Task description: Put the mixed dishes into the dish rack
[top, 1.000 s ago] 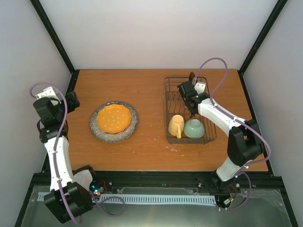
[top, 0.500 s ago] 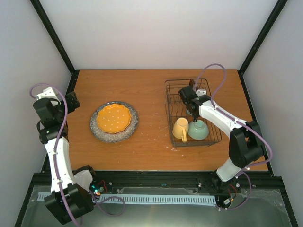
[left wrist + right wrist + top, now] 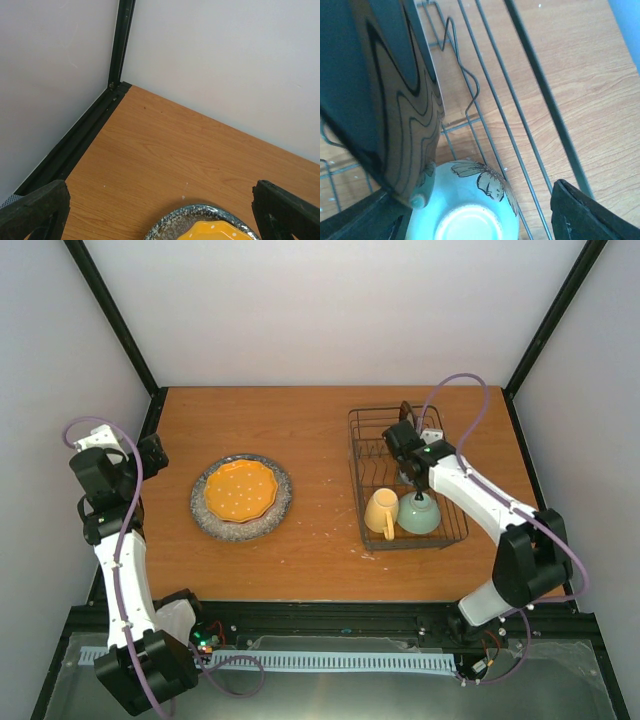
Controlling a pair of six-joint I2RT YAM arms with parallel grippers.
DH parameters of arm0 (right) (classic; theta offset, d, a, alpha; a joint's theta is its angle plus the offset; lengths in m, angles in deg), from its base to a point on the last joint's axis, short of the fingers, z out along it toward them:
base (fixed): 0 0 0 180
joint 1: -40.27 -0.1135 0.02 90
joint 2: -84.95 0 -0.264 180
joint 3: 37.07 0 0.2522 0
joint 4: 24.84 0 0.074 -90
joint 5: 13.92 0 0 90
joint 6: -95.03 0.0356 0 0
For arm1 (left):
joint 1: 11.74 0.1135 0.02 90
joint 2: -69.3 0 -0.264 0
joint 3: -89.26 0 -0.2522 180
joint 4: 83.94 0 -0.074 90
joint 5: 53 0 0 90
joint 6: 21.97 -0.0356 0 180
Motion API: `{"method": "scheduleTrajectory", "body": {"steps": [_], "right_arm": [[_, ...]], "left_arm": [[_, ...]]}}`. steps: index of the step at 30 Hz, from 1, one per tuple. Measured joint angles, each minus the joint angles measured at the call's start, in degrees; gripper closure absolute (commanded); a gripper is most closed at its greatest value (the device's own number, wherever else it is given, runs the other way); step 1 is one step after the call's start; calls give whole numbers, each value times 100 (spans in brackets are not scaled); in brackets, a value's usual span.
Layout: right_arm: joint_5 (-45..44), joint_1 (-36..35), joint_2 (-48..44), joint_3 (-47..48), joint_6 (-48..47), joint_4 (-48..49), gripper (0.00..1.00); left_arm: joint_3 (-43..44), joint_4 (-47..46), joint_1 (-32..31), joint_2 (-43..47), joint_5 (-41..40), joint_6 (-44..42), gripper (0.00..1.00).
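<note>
The dark wire dish rack (image 3: 360,475) stands at the right of the table. In it lie a yellow mug (image 3: 381,512) and an upturned pale green flowered bowl (image 3: 420,516), which also shows in the right wrist view (image 3: 470,210). My right gripper (image 3: 419,487) hangs inside the rack just above the bowl, open (image 3: 475,220). A dish with a teal face and a brown wavy-lined back (image 3: 405,110) stands close against its left finger; the right finger is well apart from it. My left gripper (image 3: 155,452) is open and empty (image 3: 160,222), at the table's left edge.
An orange scalloped plate (image 3: 240,489) lies on a speckled grey plate (image 3: 277,512) at left centre; both show at the bottom of the left wrist view, the grey plate's rim (image 3: 200,212) foremost. The rack's wires (image 3: 485,90) run close round my right gripper. Black frame posts stand at the corners.
My right gripper has moved from the back of the rack toward the near end, over the green bowl. The rack with mug and bowl has shifted slightly right and nearer. The left arm is still.
</note>
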Motion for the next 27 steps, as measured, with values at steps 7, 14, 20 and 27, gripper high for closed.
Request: {"method": "scheduleTrajectory", "body": {"steps": [7,14,20,27], "right_arm": [[-90,0,-660,407,0,-203,22],[-146,0,-1373,1058,-111,-409,24],[-59,0,-1945,1309,-284,-387,24],[455,0,-2151,1351,-634,-201,83]], "left_arm": [[0,37,0,0,0,0,0],[0,131,0,4,9,2,0],[2,177,0,76,24,4,0],[2,240,0,136,50,9,0]]}}
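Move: Over the near end of the rack, the empty right hand has the green bowl about 9 cm below and 1 cm ahead, with the yellow mug 9 cm left and equally low. The black-rimmed plate stands on edge, its middle 12 cm ahead, 3 cm left and 1 cm below. The orange plate, still to be loaded, lies some 42 cm left, 6 cm ahead and 12 cm below; from the left hand it is 9 cm ahead, 21 cm right and 26 cm below. Rising almost straight up out of the rack, the right hand climbs about 20 cm, fast at first and slowing near the top, with a slight drift back, leaving the already released black-rimmed plate. Its fingers tip up and roll left side up, some 30 degrees in all, and at the end close from about three-quarters open to just under half, on nothing. ##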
